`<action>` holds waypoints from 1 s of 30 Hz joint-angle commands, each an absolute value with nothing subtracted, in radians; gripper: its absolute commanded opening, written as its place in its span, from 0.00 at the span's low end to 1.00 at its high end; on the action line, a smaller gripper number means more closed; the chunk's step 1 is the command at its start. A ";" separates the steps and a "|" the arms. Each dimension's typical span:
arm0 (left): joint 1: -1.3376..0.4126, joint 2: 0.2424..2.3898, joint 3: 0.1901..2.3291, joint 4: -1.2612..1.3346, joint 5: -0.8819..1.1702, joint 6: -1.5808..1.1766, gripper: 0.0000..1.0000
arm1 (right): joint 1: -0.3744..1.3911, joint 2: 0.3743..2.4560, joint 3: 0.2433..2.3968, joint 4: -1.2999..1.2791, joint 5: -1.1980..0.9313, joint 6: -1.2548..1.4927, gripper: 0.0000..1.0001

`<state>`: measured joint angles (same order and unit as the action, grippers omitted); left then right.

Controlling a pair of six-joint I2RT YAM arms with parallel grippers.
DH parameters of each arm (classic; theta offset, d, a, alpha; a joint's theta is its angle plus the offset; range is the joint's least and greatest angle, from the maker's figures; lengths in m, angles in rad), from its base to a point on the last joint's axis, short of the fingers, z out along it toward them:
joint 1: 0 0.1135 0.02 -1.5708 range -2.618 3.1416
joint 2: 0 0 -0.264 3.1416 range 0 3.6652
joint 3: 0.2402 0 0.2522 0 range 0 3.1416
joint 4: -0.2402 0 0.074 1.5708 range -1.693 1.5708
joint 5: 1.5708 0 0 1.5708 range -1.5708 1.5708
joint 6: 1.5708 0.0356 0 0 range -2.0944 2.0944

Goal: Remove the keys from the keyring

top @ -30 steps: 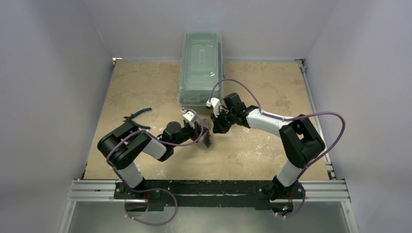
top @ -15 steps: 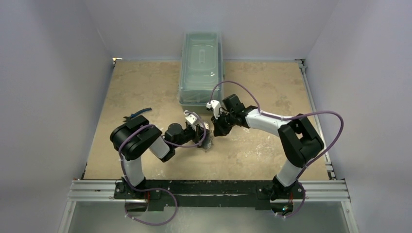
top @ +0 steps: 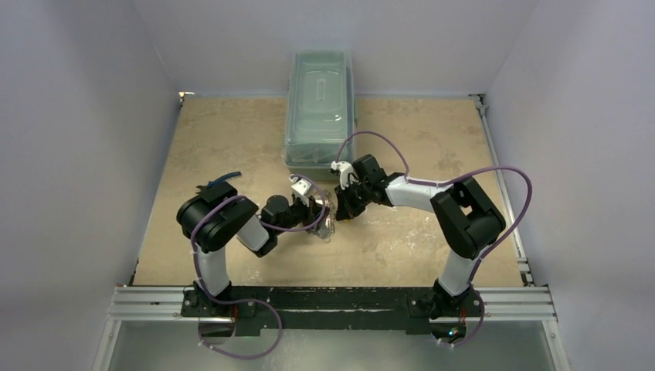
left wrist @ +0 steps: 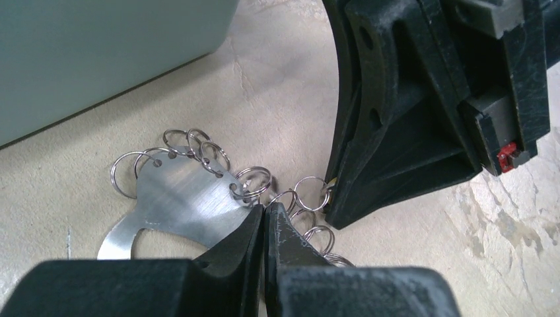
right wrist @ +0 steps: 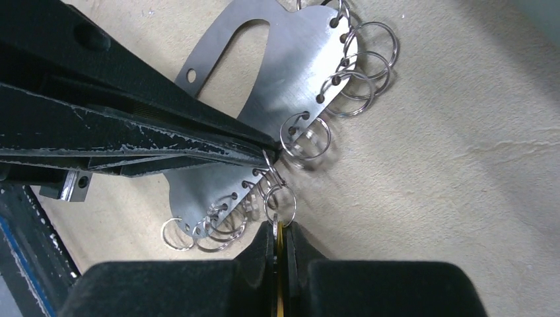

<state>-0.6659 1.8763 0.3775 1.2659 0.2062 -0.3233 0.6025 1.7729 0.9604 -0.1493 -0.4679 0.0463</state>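
Note:
The keyring shows as a flat silvery metal plate (left wrist: 178, 195) with several small split rings (left wrist: 310, 195) threaded along its edge; it also shows in the right wrist view (right wrist: 290, 59). It lies at the table's middle (top: 330, 225). My left gripper (left wrist: 265, 211) is shut on the plate's edge between the rings. My right gripper (right wrist: 280, 228) is shut on the yellow-headed key (right wrist: 280, 264), which hangs on one small ring (right wrist: 280, 201). The two grippers meet tip to tip (top: 340, 215). No silvery keys show.
A translucent lidded container (top: 320, 104) stands at the back centre, just behind the grippers. Blue-handled pliers (top: 220, 180) lie on the table to the left, partly behind my left arm. The tan tabletop (top: 432, 232) is walled on three sides.
My left arm's elbow has swung in toward its base and my right arm's elbow has shifted left. Both grippers stay together at the plate, which has moved slightly.

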 commanded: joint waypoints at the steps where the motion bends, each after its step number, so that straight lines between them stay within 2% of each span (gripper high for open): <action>1: -0.627 1.873 0.349 1.235 0.171 -0.289 0.00 | 0.589 1.775 0.942 -0.159 -0.461 0.106 0.00; 8: -0.626 1.812 0.342 1.218 0.249 -0.218 0.00 | 0.590 1.773 0.937 -0.162 -0.472 0.108 0.00; 17: -0.619 1.640 0.330 1.081 0.452 0.058 0.34 | 0.591 1.774 0.936 -0.162 -0.476 0.103 0.00; 24: -0.589 1.590 0.460 0.702 0.660 0.399 0.40 | 0.591 1.765 0.934 -0.163 -0.476 0.103 0.00; 28: -0.565 1.647 0.593 0.479 0.724 0.554 0.52 | 0.590 1.757 0.925 -0.158 -0.478 0.102 0.00; 30: -0.557 1.669 0.651 0.408 0.752 0.619 0.52 | 0.591 1.754 0.925 -0.157 -0.479 0.101 0.00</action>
<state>-0.5812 1.6287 0.5323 0.6502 0.6304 0.3954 0.5999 1.7748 0.9455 -0.1261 -0.4850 0.0792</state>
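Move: The left fingers are shut at the small rings along the keyring's edge, with a thin ring right at their tips. The keyring's steel plate has its middle about 2 cm to their left, 1 cm back and 1 cm lower; the yellow key is some 3 cm to their right and 1 cm back. The right hand already grips that key between its tips; the plate's middle is about 5 cm to its left, level fore and aft, and 2 cm below. Open the left gripper to about half and let go of the thin ring, backing off and lifting some 3 cm from the keyring's ringed edge, then easing slightly forward again. Meanwhile turn the left wrist about 30 degrees clockwise, raising its fingertips and rolling its left side up. Keep the right gripper still and shut on the key. ##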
